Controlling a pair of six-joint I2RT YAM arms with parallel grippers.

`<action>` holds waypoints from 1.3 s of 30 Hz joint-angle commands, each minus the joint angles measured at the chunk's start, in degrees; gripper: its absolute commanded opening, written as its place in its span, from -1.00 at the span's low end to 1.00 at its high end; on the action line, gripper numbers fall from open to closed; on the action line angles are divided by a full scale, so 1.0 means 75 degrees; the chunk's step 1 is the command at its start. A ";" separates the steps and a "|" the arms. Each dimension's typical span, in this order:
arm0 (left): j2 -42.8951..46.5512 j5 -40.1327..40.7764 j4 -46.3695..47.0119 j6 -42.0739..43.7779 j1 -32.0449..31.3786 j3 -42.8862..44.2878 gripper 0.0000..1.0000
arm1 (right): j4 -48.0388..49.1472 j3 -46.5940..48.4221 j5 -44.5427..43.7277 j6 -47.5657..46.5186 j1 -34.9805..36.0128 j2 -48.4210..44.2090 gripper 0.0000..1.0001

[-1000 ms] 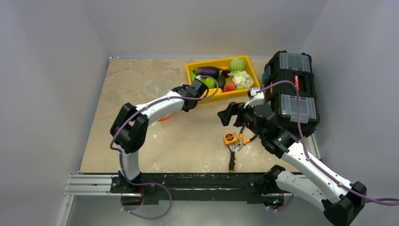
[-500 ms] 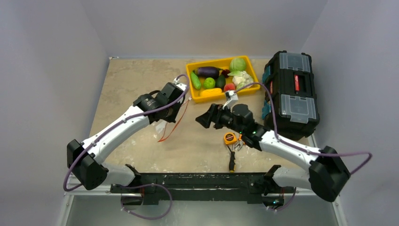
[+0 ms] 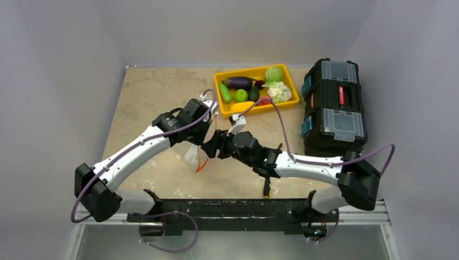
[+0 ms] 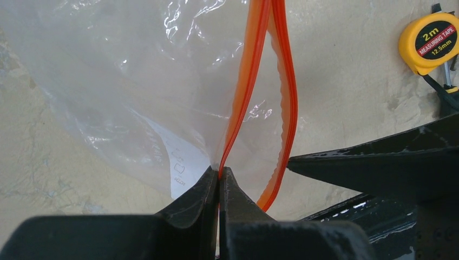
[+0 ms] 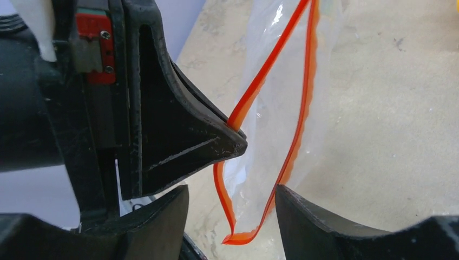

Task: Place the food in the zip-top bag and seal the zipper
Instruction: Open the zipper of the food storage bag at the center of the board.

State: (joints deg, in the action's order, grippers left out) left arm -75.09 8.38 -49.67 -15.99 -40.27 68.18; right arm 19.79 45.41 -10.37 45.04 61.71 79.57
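Observation:
The zip-top bag (image 4: 135, 81) hangs clear and crinkly from my left gripper (image 4: 219, 173), which is shut on one side of the orange-red zipper (image 4: 246, 97). The bag's mouth gapes open, its other lip bowing away. My right gripper (image 5: 231, 189) is open, its fingers standing either side of the zipper's lower loop (image 5: 238, 238) without touching it. From above, both grippers meet at the bag (image 3: 194, 154) mid-table. The food lies in the yellow tray (image 3: 238, 71): eggplant (image 3: 240, 82), cauliflower (image 3: 280, 91), lime (image 3: 241, 95) and other pieces.
A black toolbox (image 3: 333, 105) stands at the right edge. A yellow tape measure (image 4: 430, 40) lies on the table near the right arm, and a screwdriver lies by the front edge. Grey walls enclose the table.
My right arm has swung left across the table to the bag, its jaws narrowing around the zipper's end. The left arm has drawn the bag slightly toward the front.

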 commanded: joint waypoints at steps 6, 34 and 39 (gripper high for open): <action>0.0305 -0.0110 0.0260 -0.0282 -0.0009 -0.0026 -1.00 | -0.1591 0.1462 -0.2662 0.0115 0.0556 0.0755 0.03; 0.1210 0.1269 0.0116 0.0045 -0.0138 -0.0394 -0.24 | -0.1558 0.2046 -0.1390 -0.0302 0.0671 0.0883 -1.00; 0.1180 0.1949 -0.0271 0.0113 -0.0431 -0.0239 -0.19 | -0.1711 0.2194 -0.1104 0.0020 0.0660 0.0806 -1.00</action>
State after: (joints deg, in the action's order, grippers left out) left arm -66.87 17.15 -49.63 -16.27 -41.98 64.93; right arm 5.34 58.50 -22.15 42.89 66.48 88.40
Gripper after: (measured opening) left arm 0.399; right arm 0.004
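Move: The bag's near orange zipper strip, where the right gripper can take it, lies about 3 cm ahead of that hand, hardly to either side and 3 cm lower. The far strip, pinched in the left gripper, is some 4 cm left, 3 cm ahead and 2 cm below. From the left hand the near strip's grasp point is about 4 cm right, level fore and aft, 1 cm lower. The tape measure lies roughly 20 cm right of the right hand, 4 cm back and 17 cm below. Ease the right gripper forward and down, about 5 cm in all, turning it some 15 degrees clockwise, and shut its part-open fingers on the near zipper strip; then draw back, left and a little up with the strip pinched. Keep the left gripper on the far strip until the right has closed, then open its fingers nearly halfway while shifting left and up. ##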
